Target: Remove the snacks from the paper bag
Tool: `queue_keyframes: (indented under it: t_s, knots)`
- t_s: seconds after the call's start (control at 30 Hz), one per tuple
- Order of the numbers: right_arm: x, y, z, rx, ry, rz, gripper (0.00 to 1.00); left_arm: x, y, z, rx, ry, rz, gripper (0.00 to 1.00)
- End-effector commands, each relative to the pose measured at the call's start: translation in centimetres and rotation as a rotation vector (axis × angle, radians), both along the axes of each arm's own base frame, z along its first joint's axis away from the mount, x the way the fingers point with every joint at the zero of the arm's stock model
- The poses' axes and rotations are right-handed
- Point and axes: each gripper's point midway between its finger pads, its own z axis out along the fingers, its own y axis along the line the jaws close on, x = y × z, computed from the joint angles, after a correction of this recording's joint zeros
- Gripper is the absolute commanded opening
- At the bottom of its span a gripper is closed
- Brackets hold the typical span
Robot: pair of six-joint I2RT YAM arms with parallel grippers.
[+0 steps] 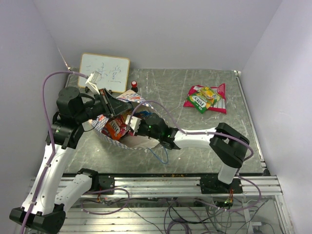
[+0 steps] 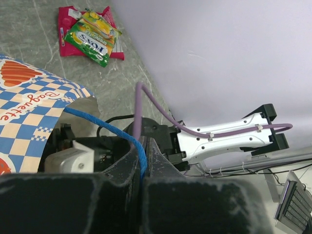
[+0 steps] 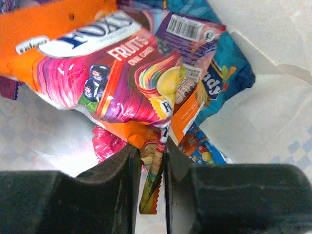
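The paper bag [image 1: 141, 142] lies on its side left of the table's middle, its checkered band [image 2: 29, 107] showing in the left wrist view. My left gripper [image 2: 144, 144] is shut on its blue cord handle [image 2: 97, 122] and holds the mouth up. My right gripper [image 3: 152, 153] reaches inside the bag, its jaws closing on the crimped corner of an orange-and-purple fruit snack packet [image 3: 112, 73]. Behind that packet lie a blue one [image 3: 229, 73], a red one [image 3: 105, 144] and a small blue candy packet [image 3: 204, 151]. Red, green and yellow snacks [image 1: 204, 97] rest on the table at the right.
A framed whiteboard [image 1: 105, 72] leans at the back left, with a small red-and-black knob [image 1: 133, 85] next to it. Grey walls close in on the table on the left, back and right. A metal rail [image 1: 170, 183] runs along the near edge.
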Motion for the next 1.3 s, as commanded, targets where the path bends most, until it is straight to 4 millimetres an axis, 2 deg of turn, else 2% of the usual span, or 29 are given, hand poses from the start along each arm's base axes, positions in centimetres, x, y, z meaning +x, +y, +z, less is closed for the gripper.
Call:
queue_keyframes:
  t_s: [0.0,0.13,0.2,0.23,0.37,0.5,0.6,0.8,0.93,1.07,1.27]
  knots:
    - [-0.7,0.1,4.3,0.134,0.012,0.023,0.18,-0.7,-0.2,2.4,-0.016,-0.096,-0.022,0.07]
    - [-2.3,-0.1,5.2,0.143,0.048,0.084,0.12,-0.5,-0.1,2.1,0.013,-0.097,-0.02,0.07]
    - [-2.9,-0.3,5.5,0.132,0.073,0.101,0.02,-0.3,0.0,1.8,0.022,-0.096,-0.014,0.07]
    - [-3.1,-0.5,5.6,0.127,0.087,0.1,0.0,-0.2,0.0,1.7,0.025,-0.094,-0.012,0.07]
    - [-4.7,-1.2,5.9,0.097,0.145,0.141,0.0,0.3,0.1,1.3,0.035,-0.08,0.007,0.07]
    - [-5.6,-2.8,7.5,0.116,0.18,0.115,0.0,0.9,0.5,0.8,0.052,-0.06,0.046,0.07]
    - [-5.9,-4.4,8.2,0.146,0.2,0.059,0.0,1.7,0.9,0.0,0.08,-0.045,0.081,0.07]
    - [-6.5,-5.9,10.5,0.267,0.286,-0.021,0.0,2.3,0.9,-0.5,0.107,-0.036,0.089,0.07]
    - [-6.1,-7.3,12.6,0.324,0.286,-0.099,0.0,2.6,1.2,-0.3,0.11,-0.034,0.113,0.07]
    - [-6.3,-8.8,14.6,0.305,0.242,-0.112,0.0,2.7,1.1,0.2,0.095,-0.036,0.115,0.07]
    - [-5.4,-12.3,20.1,0.311,0.116,-0.2,0.0,3.2,1.0,0.1,0.071,-0.029,0.127,0.07]
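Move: The orange snack pack is nosed between the right fingers by one corner, its middle about 7 cm to that hand's left and 3 cm ahead, almost level with it. A blue pack lies deeper in the bag, roughly 8 cm ahead, 2 cm left and 5 cm lower; the packs already laid out are some 38 cm right, 16 cm ahead and 11 cm below. From the left hand, the orange pack is about 6 cm ahead, 8 cm left and 27 cm down. The right fingers finish shutting on the corner of the orange pack and draw it off the heap, first back about 6 cm while climbing, then on up and to the right over the bag's mouth, about 13 cm up and 10 cm right in all, with the wrist rolling some 20 degrees. The left hand keeps its pinch on the blue handle, holding the bag open, and eases about 3 cm forward and a little down. ##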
